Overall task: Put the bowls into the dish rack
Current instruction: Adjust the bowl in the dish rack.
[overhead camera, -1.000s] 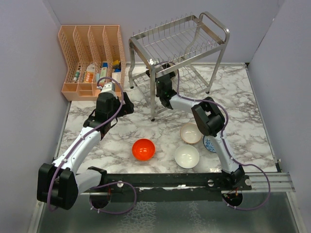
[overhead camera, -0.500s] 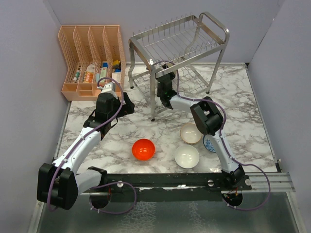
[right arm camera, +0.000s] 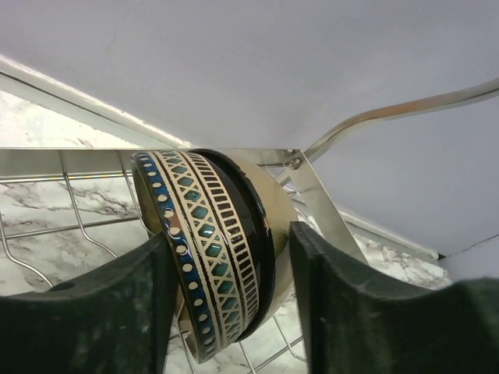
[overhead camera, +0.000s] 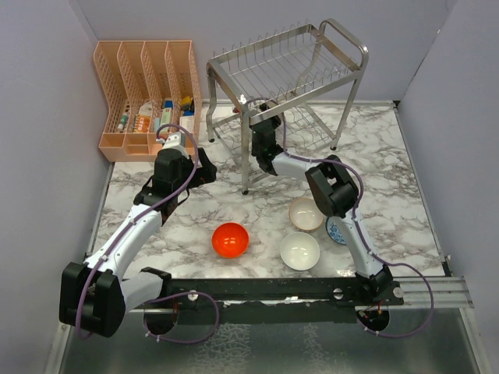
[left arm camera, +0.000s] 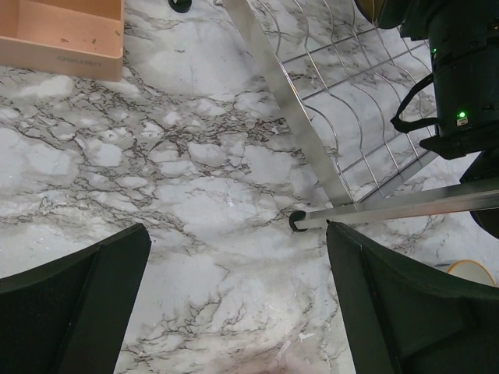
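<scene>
The dark brown bowl (right arm camera: 207,226), with a blue and cream patterned band, stands on edge in the lower tier of the dish rack (overhead camera: 343,35). My right gripper (right arm camera: 232,238) is shut on it, one finger on the rim side and the other against the cream base. In the top view the right gripper (overhead camera: 263,134) reaches under the rack's upper tier. On the table lie the red-orange bowl (overhead camera: 231,239), white bowl (overhead camera: 300,251), beige bowl (overhead camera: 306,213) and blue-patterned bowl (overhead camera: 335,231), half hidden by the right arm. My left gripper (left arm camera: 234,304) hangs open over bare marble.
The peach slotted organiser (overhead camera: 148,86) with small bottles stands at the back left. The rack's front leg (left arm camera: 281,86) and foot lie just ahead of the left gripper (overhead camera: 204,167). Grey walls close in both sides and the back.
The right jaws have narrowed onto the dark brown bowl, and the right wrist has shifted slightly. The left arm has not moved.
</scene>
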Robot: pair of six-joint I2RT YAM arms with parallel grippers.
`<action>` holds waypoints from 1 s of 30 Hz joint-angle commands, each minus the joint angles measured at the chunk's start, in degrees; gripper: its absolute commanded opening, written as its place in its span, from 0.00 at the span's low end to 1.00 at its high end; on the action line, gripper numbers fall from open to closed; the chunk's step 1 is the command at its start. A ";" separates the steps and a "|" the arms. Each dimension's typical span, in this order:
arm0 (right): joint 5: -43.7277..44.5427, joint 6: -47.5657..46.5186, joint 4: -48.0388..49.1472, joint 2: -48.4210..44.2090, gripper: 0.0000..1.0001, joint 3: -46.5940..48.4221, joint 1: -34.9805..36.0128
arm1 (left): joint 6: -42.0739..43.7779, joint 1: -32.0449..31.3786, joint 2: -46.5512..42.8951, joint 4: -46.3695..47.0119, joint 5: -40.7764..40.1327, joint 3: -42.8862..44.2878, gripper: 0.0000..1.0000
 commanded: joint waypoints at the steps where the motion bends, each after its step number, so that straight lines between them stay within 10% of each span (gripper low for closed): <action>1: 2.08 4.70 -2.69 -3.85 0.62 -1.37 0.11 | -0.55 0.04 -1.74 1.28 1.27 -0.18 0.99; 13: 4.78 4.80 -2.88 -5.52 0.90 -5.04 0.25 | -0.64 0.28 -0.86 1.35 1.70 0.10 0.99; 30: -1.52 15.59 -19.26 -15.37 0.91 -12.07 1.30 | -0.61 0.37 -1.54 1.38 2.09 0.20 0.99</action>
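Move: The patterned bowl stands on edge in the rack's lower tier, between the right hand's half-open fingers, its middle about 2 cm ahead, 1 cm left and 1 cm lower. The rack's near-left post is some 13 cm back and 6 cm left, at hand height. The upper shelf's middle is roughly 15 cm above the hand, 3 cm ahead and 6 cm right. From the left hand the patterned bowl is about 24 cm ahead, 17 cm right, 4 cm lower. Coming free of the patterned bowl, the right fingers keep opening from about half to nearly wide as the hand draws back about 4 cm and drifts 2 cm right. It dips some 2 to 3 cm on the way, then rises back to its starting height while still retreating, the fingertips tipping down a little under 10 degrees. ##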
